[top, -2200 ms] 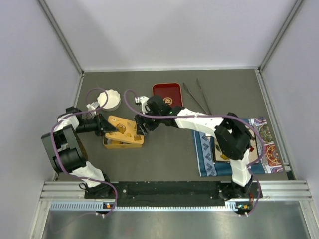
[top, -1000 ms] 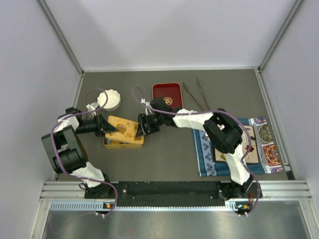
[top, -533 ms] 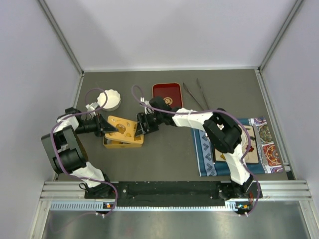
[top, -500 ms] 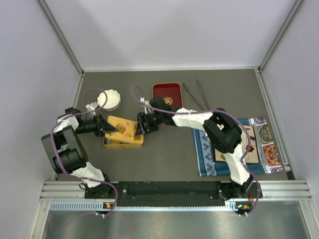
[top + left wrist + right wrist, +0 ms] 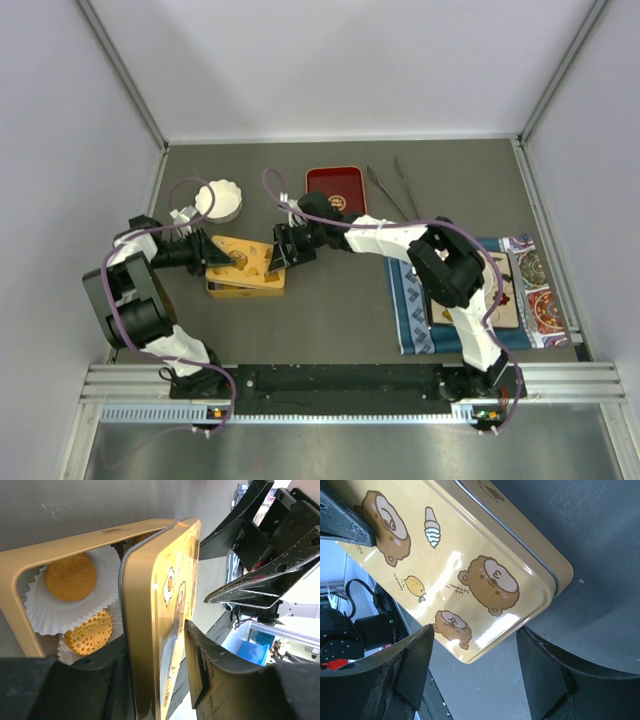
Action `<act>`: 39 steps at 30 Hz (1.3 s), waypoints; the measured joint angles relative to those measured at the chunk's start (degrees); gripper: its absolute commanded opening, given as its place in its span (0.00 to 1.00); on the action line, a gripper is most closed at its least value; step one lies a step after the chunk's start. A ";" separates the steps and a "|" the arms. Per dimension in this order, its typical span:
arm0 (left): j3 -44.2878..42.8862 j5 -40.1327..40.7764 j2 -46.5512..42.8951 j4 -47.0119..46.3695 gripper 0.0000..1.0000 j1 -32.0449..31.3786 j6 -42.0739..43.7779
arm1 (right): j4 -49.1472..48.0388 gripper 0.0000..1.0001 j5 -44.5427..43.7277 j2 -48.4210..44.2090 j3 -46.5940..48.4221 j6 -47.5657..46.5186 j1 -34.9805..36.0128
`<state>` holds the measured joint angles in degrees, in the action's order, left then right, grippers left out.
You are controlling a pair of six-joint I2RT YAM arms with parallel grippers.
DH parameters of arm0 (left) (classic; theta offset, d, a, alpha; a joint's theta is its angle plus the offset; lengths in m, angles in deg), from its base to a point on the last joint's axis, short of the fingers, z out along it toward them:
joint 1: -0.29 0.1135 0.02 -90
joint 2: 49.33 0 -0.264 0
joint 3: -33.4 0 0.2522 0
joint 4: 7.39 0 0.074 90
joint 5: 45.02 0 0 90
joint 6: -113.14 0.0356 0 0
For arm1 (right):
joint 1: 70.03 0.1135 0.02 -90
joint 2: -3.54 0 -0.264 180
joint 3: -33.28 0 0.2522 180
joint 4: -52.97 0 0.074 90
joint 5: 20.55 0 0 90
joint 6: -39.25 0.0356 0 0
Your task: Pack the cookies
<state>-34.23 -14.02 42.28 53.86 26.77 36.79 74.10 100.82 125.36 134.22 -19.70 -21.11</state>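
A yellow tin box sits left of centre. In the left wrist view two orange cookies lie in white paper cups inside the box; the other cookies are hidden behind the lid. The yellow bear-print lid rests tilted over the box. My left gripper is opening around the lid's left edge. My right gripper is open at the lid's right corner, one finger on each side and touching it.
A stack of white paper cups stands behind the box. A red tray and metal tongs lie at the back. A patterned cloth lies at the right under my right arm.
The lid has shifted a little left and settled lower over the box. My right gripper has followed it leftward. My left gripper has begun to open.
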 measured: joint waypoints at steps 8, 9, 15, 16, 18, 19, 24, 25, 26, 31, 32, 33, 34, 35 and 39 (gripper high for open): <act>-0.02 1.77 0.00 0.04 0.44 0.04 0.02 | 0.57 0.66 0.00 0.33 1.05 -0.48 0.04; -0.02 2.08 0.00 0.07 0.45 0.04 0.04 | 0.57 0.66 0.00 0.33 1.07 -0.50 0.04; -0.50 3.78 0.00 0.59 0.47 0.04 0.28 | 0.94 0.66 0.00 0.70 1.66 -0.66 0.07; -0.59 4.02 0.00 0.66 0.48 0.04 0.42 | 1.05 0.66 0.00 0.72 1.81 -0.72 0.09; -0.79 4.57 0.00 0.74 0.52 0.04 0.55 | 1.07 0.66 0.00 0.72 1.99 -0.96 0.09; -0.87 4.81 0.00 0.79 0.53 0.04 0.63 | 1.20 0.66 0.00 0.72 2.16 -1.01 0.09; -1.22 6.01 0.00 0.96 0.58 0.04 1.03 | 1.20 0.66 0.00 0.74 2.21 -1.25 0.09; -1.38 6.34 0.00 0.96 0.59 0.04 1.05 | 1.20 0.65 0.00 0.74 2.21 -1.31 0.09; -1.44 6.56 0.00 0.96 0.60 0.04 1.07 | 1.20 0.65 0.00 0.74 2.21 -1.40 0.09; -1.70 7.98 0.00 0.98 0.63 0.04 1.09 | 1.20 0.65 -0.02 0.72 2.23 -1.46 0.09; -1.84 8.22 0.02 0.98 0.63 0.04 1.09 | 1.20 0.65 0.00 0.74 2.23 -1.46 0.11; -2.01 8.57 0.04 0.98 0.64 0.04 1.09 | 1.20 0.65 -0.02 0.74 2.23 -1.46 0.11; -2.21 8.92 0.04 0.98 0.64 0.04 1.11 | 1.20 0.65 -0.02 0.74 2.23 -1.46 0.11; -2.34 9.18 0.04 0.94 0.64 0.04 1.11 | 1.22 0.65 -0.02 0.74 2.23 -1.46 0.11; -2.71 10.60 0.17 0.87 0.65 0.04 1.11 | 1.25 0.65 -0.02 0.74 2.25 -1.46 0.11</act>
<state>-36.94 -3.42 42.46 54.73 26.82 37.91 75.35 100.80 126.10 136.47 -21.17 -21.00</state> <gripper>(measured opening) 0.645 0.654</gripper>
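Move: The left hand has the raised left end of the yellow lid between its partly open fingers. The lid's middle is about 8 cm to its right, 1 cm back and 2 cm lower, and the open tin's middle about 8 cm right, 3 cm back and 5 cm below. The white dish stands some 14 cm ahead and 1 cm right. From the right hand, at the lid's other end, the lid's middle is about 6 cm left, level ahead. With its fingers already loosened, the left hand eases about 2.5 cm to the left, outward along the lid towards the tin's left end, sinking some 1.5 cm as it rolls about 10 degrees with its left side rising, and its fingers spread plainly wider around the lid's end. The right hand stays practically in place at the lid's right end, its half-open fingers still straddling that end and creeping barely half a centimetre to the left. ##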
